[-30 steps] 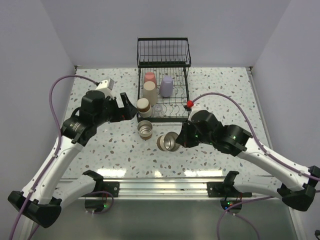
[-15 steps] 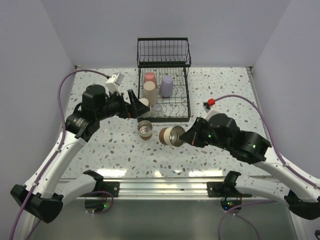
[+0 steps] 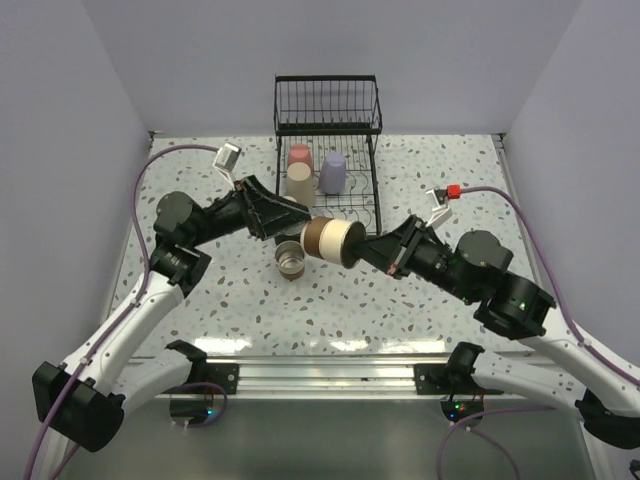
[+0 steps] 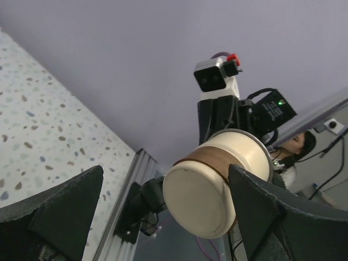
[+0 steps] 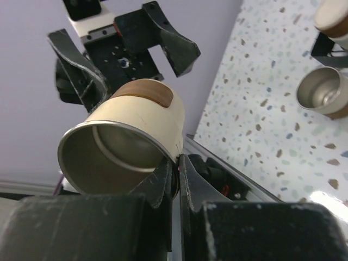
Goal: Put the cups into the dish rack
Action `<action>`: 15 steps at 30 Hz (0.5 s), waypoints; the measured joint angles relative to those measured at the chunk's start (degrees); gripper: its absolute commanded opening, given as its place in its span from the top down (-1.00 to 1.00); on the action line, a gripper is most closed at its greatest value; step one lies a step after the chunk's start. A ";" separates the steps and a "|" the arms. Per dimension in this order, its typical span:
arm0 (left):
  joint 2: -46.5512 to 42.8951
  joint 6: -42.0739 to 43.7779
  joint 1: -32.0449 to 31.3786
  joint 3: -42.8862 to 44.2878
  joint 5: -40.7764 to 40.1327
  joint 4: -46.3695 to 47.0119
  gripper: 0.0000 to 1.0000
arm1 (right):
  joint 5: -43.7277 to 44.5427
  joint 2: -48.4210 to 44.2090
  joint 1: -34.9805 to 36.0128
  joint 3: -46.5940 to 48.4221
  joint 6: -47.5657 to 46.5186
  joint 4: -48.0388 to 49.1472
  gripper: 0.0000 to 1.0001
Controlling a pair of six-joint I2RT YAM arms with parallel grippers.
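Observation:
A cream cup with a brown band and shiny inside point(image 3: 328, 241) hangs on its side above the table. My right gripper point(image 3: 374, 251) is shut on its rim point(image 5: 175, 163), one finger inside and one outside. My left gripper point(image 3: 297, 220) stands open just left of it. In the left wrist view the cup's base point(image 4: 205, 191) sits between the wide-apart fingers point(image 4: 60, 209), close to the right one. A second metal-lined cup point(image 3: 290, 260) stands upright on the table. The black wire dish rack point(image 3: 327, 110) holds a pink cup point(image 3: 299, 154), a beige cup point(image 3: 299, 184) and a lavender cup point(image 3: 333, 172).
The rack's tall wire basket stands at the back. The speckled table is walled on three sides. An aluminium rail point(image 3: 320, 372) with both arm bases runs along the near edge. Purple cables point(image 3: 180, 152) loop off each wrist.
My right gripper has lifted the cream and brown cup higher above the table. My left gripper has swung right, its open fingers now at the cup's base.

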 measured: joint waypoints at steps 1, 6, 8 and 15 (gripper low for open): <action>0.22 -2.93 0.02 -0.83 0.96 4.61 -1.00 | -0.28 -0.11 0.00 0.00 0.31 1.64 1.00; 2.12 -13.64 0.07 -1.11 3.45 22.62 -1.00 | -0.98 0.66 0.00 0.07 1.16 8.52 1.00; 2.45 -16.59 0.07 -1.42 3.74 27.74 -1.00 | -1.64 1.53 -0.09 0.50 1.11 9.70 1.00; 5.68 -25.16 0.07 -2.62 4.85 40.26 -1.00 | -4.87 7.52 -0.90 3.43 1.03 13.18 1.00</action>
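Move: The beige-and-brown cup, held by its rim in the nearly shut right gripper with its base facing the open left one, has its middle about 8 cm to the left hand's right, 4 cm back and 2 cm higher; from the right hand it is some 5 cm left, 2 cm ahead and 3 cm up. The left gripper is about 14 cm left and 6 cm ahead of the right hand, nearly level. The standing silver cup lies 8 cm ahead of the left hand, 1 cm left and 34 cm below. Bring the open left gripper up about 7 cm and 3 cm back, tipping its fingers upward and swinging them clockwise, some 20 degrees in all, to line up with the cup's base; ease to a stop there. Meanwhile keep the right pinch on the rim, lift the cup nearly 5 cm, then carry it some 3 cm left towards the waiting left fingers. Leave the left fingers wide open. ##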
